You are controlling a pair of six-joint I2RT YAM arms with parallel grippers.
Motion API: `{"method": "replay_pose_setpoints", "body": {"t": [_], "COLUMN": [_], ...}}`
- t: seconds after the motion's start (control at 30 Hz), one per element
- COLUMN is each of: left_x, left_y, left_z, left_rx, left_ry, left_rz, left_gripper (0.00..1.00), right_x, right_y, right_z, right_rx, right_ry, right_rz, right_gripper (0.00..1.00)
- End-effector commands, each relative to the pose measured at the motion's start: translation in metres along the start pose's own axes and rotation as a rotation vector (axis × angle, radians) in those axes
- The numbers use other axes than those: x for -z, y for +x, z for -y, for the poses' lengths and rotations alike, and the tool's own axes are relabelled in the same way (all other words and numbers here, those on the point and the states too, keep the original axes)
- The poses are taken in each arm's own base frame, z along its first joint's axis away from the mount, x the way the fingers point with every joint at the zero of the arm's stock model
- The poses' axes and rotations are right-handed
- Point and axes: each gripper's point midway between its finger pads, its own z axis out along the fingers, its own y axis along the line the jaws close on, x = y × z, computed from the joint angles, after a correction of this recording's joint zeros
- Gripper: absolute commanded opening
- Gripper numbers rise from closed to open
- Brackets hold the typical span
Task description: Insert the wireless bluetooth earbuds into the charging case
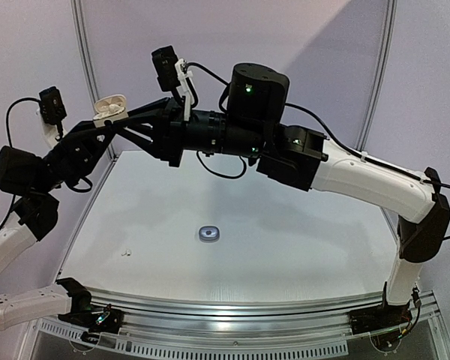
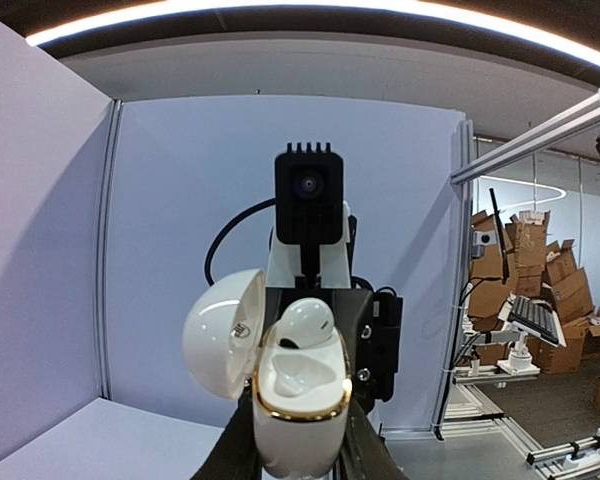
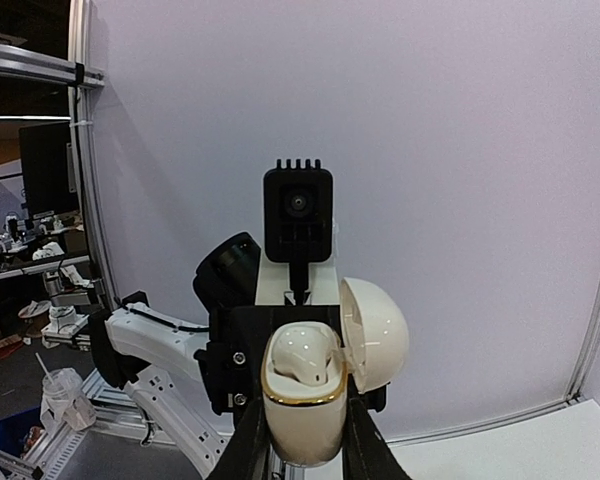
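A white charging case [image 2: 298, 420] with a gold rim is held up high at the back left, well above the table, with its lid [image 2: 220, 335] swung open. My left gripper [image 2: 300, 445] is shut on its lower body. My right gripper [image 3: 305, 440] faces it from the other side, its fingers [image 3: 252, 440] pressed against the same case [image 3: 302, 425]. One white earbud [image 2: 305, 322] sits in the socket nearer the right gripper and rises above the rim. The other socket [image 2: 292, 378] is bare. In the top view the case [image 1: 109, 107] pokes up between both grippers.
A small dark grey oval item with a silvery middle [image 1: 208, 234] lies near the centre of the white table [image 1: 300, 240]. A tiny white earbud-sized piece [image 1: 124, 252] rests near the table's left front. Both arms arch over the back left.
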Motion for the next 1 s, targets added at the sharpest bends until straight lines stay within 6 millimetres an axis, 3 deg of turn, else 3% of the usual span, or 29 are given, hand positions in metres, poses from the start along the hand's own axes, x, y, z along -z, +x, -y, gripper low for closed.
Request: {"method": "replay_pose_setpoints", "body": {"t": [0.0, 0.27, 0.53, 0.73, 0.97], "left_x": [0.002, 0.005, 0.011, 0.019, 0.043], "left_y": [0.009, 0.017, 0.032, 0.054, 0.090], "left_z": [-0.008, -0.017, -0.018, -0.013, -0.020], "left_rx": [0.029, 0.066, 0.091, 0.050, -0.020], "left_ry": [-0.049, -0.096, -0.112, -0.121, -0.236], "left_rz": [-0.009, -0.027, -0.067, -0.195, -0.495], "left_gripper": [0.30, 0.40, 0.63, 0.76, 0.80], "right_x": [0.009, 0.018, 0.033, 0.059, 0.099], "right_y": [-0.008, -0.019, -0.026, -0.028, -0.024], "right_z": [-0.003, -0.003, 0.005, 0.021, 0.043], "right_rx": [-0.001, 0.000, -0.002, 0.022, 0.025], "right_ry": [0.021, 0.039, 0.118, 0.256, 0.411], "right_rz": [0.033, 0.083, 0.131, 0.134, 0.122], "right_gripper": [0.00, 0.00, 0.00, 0.00, 0.00]}}
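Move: The open white charging case is pinched between both hands' fingertips, its middle about 1 cm above each hand point. On the table some 47 cm below, the closed blue case lies about 15 cm ahead and 12 cm to the right of either hand. The loose earbud lies roughly 8 cm ahead and 14 cm to the left of them, at the same depth. Left opens off the charging case, sinking 6 cm; right, still pinching, carries it 7 cm right and forward. ##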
